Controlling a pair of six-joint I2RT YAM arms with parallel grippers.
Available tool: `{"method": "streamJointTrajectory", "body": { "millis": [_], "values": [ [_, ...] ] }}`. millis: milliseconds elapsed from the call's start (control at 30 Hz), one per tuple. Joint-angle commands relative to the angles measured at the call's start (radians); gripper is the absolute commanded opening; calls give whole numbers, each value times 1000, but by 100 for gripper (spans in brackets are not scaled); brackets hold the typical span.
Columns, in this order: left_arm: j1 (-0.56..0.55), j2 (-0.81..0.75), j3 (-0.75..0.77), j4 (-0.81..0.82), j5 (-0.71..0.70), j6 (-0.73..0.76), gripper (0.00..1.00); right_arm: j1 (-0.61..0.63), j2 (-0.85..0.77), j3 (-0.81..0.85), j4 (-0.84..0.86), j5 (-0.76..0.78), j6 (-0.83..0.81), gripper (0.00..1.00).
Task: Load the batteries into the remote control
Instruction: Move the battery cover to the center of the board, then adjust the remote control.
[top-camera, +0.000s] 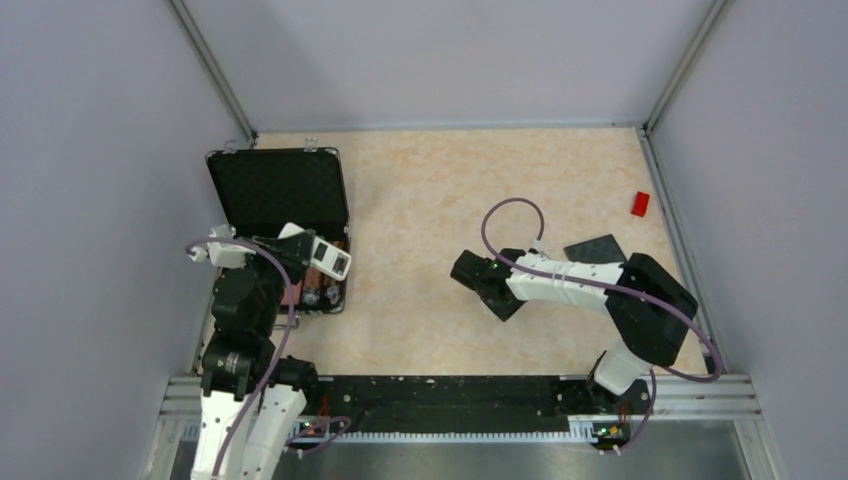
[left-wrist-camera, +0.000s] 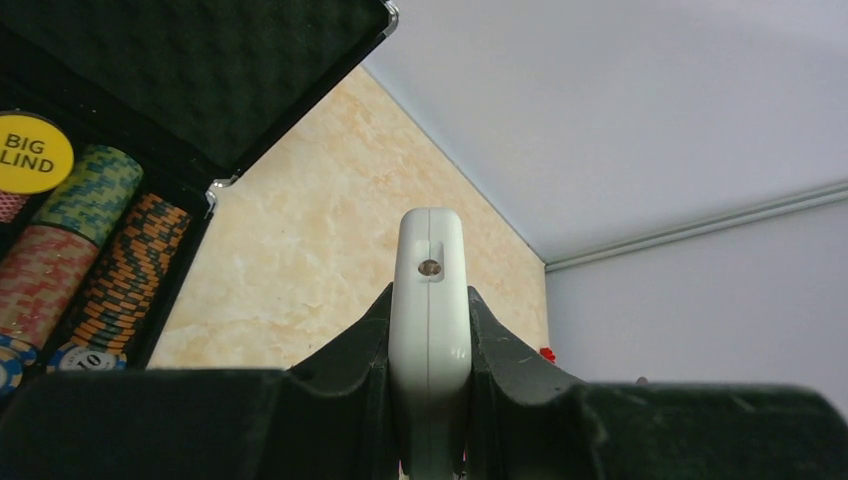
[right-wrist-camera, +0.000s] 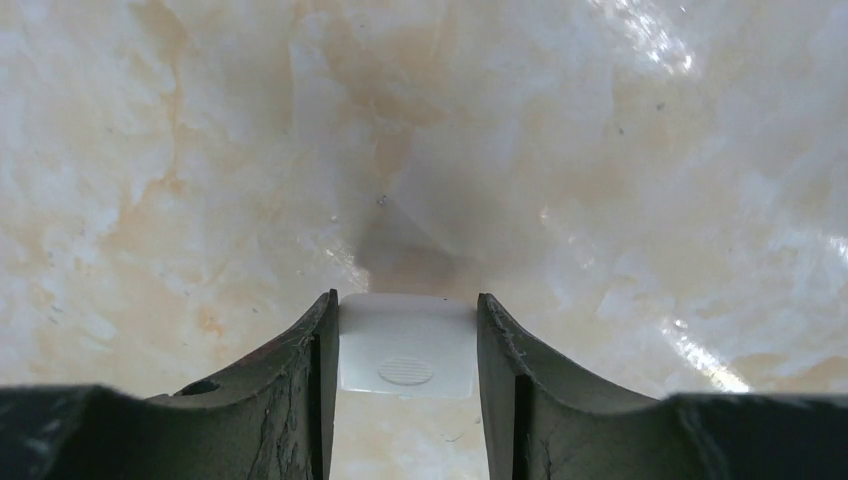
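Observation:
My left gripper (left-wrist-camera: 428, 296) is shut on the white remote control (left-wrist-camera: 430, 320), which stands edge-on between the fingers with a small round hole near its top. From above, the remote control (top-camera: 330, 262) is held over the open black case by that left gripper (top-camera: 305, 250). A small white square cover piece (right-wrist-camera: 405, 345) with a ribbed oval mark sits between the fingers of my right gripper (right-wrist-camera: 406, 300), low over the marbled table and touching both pads. Seen from above, the right gripper (top-camera: 470, 272) is mid-table and hides the cover. The batteries are out of view.
An open black case (top-camera: 280, 190) with a foam-lined lid holds rows of colourful chips (left-wrist-camera: 60, 260) at the table's left. A red block (top-camera: 640, 203) lies at the far right, with a dark flat square (top-camera: 595, 248) beside the right arm. Grey walls enclose the table.

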Motion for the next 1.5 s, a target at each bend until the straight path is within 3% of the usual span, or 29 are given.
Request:
{"method": "streamJointTrajectory", "body": {
  "millis": [0,200,300,367,433,500,567,633,733,867,1033,1467],
  "values": [
    [0,-7,-5,136,49,-34,0,7,-42,17,-84,-26,378,42],
    [0,-22,-49,171,71,-52,0,-3,16,55,-100,-42,480,62],
    [0,-28,-72,197,79,-58,0,-2,-5,103,-126,-28,431,82],
    [0,-28,-95,223,127,-78,0,-3,-58,121,-132,-2,362,88],
    [0,-29,-122,263,150,-93,0,-2,-129,127,-102,31,237,89],
    [0,-24,-141,302,176,-116,0,-9,-238,81,87,44,-123,89],
    [0,-12,-154,340,208,-156,0,-31,-371,-12,387,-84,-486,88],
    [0,2,-168,378,234,-238,0,-49,-503,-112,646,-267,-718,88],
    [-2,22,-185,483,276,-343,0,-58,-632,-173,853,-443,-857,90],
    [-2,58,-168,497,274,-453,0,-59,-604,-100,977,-613,-908,93],
    [-3,125,-140,529,312,-550,0,-53,-436,-11,1264,-748,-830,93],
    [-6,169,-128,614,321,-637,0,-48,-125,169,1448,-900,-641,91]
  ]
}}
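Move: The right gripper already has the battery cover between its fingertips, practically at the board, with the spot to leave it about 1 cm below the hand. From this hand the remote control, held in the left gripper, is some 36 cm to the left, about level in reach and roughly 27 cm higher. The black tile lies about 25 cm right and 10 cm ahead. From the left gripper the cover is some 39 cm to the right, 1 cm back and 28 cm below. Twist the right gripper some 15 degrees clockwise, open the fingers wide to let go of the battery cover on the board, then lift about 31 cm and swing left towards the remote control, turning the fingers from down to pointing left. Meanwhile bring the left gripper right and a little forward, keeping its grip on the remote and rolling its left side down. ##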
